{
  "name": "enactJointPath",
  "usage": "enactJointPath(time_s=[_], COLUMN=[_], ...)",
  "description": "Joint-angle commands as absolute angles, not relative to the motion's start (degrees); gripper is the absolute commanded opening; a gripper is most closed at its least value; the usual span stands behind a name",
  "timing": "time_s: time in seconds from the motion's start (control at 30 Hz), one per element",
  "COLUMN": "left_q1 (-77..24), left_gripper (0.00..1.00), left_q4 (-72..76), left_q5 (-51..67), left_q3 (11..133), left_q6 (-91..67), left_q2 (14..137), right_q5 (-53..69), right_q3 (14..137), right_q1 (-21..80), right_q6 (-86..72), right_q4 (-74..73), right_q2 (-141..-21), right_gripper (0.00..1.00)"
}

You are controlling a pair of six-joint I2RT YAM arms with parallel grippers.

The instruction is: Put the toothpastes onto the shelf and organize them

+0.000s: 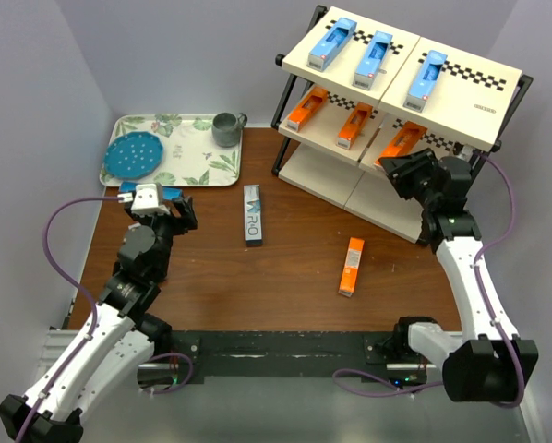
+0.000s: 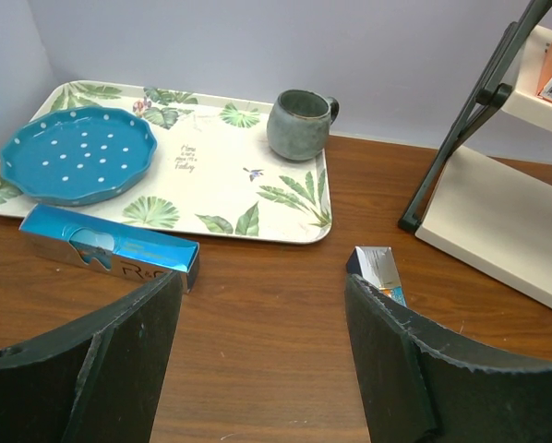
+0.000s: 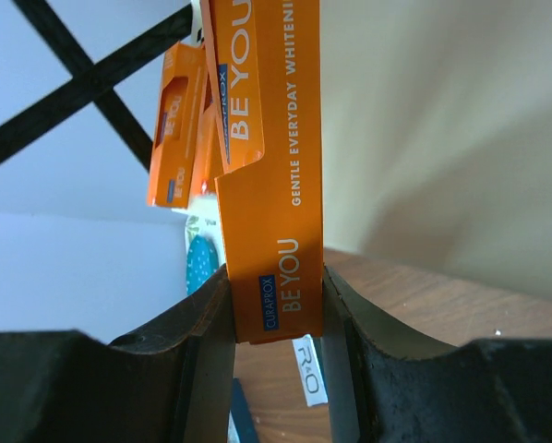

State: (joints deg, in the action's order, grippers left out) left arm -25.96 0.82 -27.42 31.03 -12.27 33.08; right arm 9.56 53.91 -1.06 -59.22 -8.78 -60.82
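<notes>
The shelf (image 1: 461, 69) stands at the back right, with three light blue toothpastes (image 1: 373, 57) on its top board and orange ones (image 1: 306, 109) on the middle board. My right gripper (image 1: 401, 159) is at the middle board, shut on an orange toothpaste (image 3: 274, 258) that rests beside two other orange boxes (image 3: 173, 138). On the table lie a grey-and-teal box (image 1: 253, 215) and another orange box (image 1: 351, 266). A light blue box (image 2: 110, 247) lies just left of my open left gripper (image 2: 262, 286), which holds nothing. The grey-and-teal box's end (image 2: 378, 268) shows by the right finger.
A leaf-patterned tray (image 1: 198, 166) at the back left carries a blue dotted plate (image 1: 133, 155) and a grey mug (image 1: 226, 129). The shelf's black frame leg (image 2: 461, 138) and its bottom board (image 2: 498, 221) stand to the right of my left gripper.
</notes>
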Motion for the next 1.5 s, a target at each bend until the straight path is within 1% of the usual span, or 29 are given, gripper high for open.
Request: enactJointPath(time_s=[0.0,0.23,0.47,0.5,0.67,0.9,0.93,1.0,1.17,1.33,1.4,1.47], left_q1=[-26.19,-26.19,-26.1,-26.19,-26.28,-26.37,-26.37,-26.37,-26.54,-26.98,-27.07,-27.25], left_gripper=[0.76,0.76,0.76,0.76,0.76,0.76,0.76,0.76,0.76,0.75,0.76,0.76], left_q4=[4.39,4.57,4.66,4.66,4.57,4.66,4.66,4.66,4.83,4.83,4.83,4.92], left_q5=[-27.42,-27.25,-26.98,-26.98,-26.98,-26.89,-26.81,-26.81,-26.46,-26.46,-26.28,-26.19], left_q3=[30.76,30.67,30.59,30.67,30.59,30.59,30.5,30.5,30.5,30.5,30.5,30.59], left_q6=[-10.99,-10.9,-10.9,-10.9,-10.9,-10.9,-10.9,-10.9,-10.99,-10.99,-11.07,-11.07], left_q2=[32.69,32.78,33.05,33.13,33.22,33.13,33.22,33.14,33.31,33.66,33.84,33.92], right_q5=[14.23,18.98,16.96,16.96,17.05,13.89,13.8,13.62,12.22,10.38,8.36,3.1], right_q3=[58.36,58.19,57.13,57.22,57.22,56.69,56.78,57.04,60.02,61.79,61.09,60.47], right_q1=[-2.99,-3.34,-3.43,-3.51,-3.6,-3.78,-3.78,-3.69,-3.78,-2.73,-0.46,7.25], right_q6=[-62.57,-66.71,-66.45,-66.45,-67.32,-65.31,-64.43,-63.03,-51.96,-40.2,-36.41,-30.34], right_q4=[-8.17,-7.91,-10.89,-11.33,-13.0,-16.52,-17.05,-18.71,-23.71,-27.42,-26.2,-24.71], right_q2=[-62.4,-64.6,-63.28,-63.54,-63.99,-60.74,-60.38,-59.59,-57.13,-53.88,-52.12,-50.37], right_gripper=[0.25,0.29,0.42,0.45,0.52,0.63,0.67,0.71,0.82,0.87,0.88,0.88])
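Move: The orange toothpaste held in the right gripper is bound for the left end of the middle shelf's right half; that resting spot's middle is about 5 cm ahead of the hand, 2 cm right and 2 cm below. The next orange box on that shelf sits roughly 10 cm ahead and 7 cm left of the hand, the leftmost one some 14 cm ahead and 17 cm left, both about level. From the idle left hand the spot lies around 12 cm ahead and 50 cm right, about level. The orange toothpaste, still pinched near its front end, is eased about 1 cm forward and 1.5 cm down onto the middle shelf by the right hand, which tips down slightly. The fingers then open wide and let go of the box, and the hand backs off some 5 cm towards the robot, rising a little on the way before dipping again, while rolling its left side down about 20 degrees. ##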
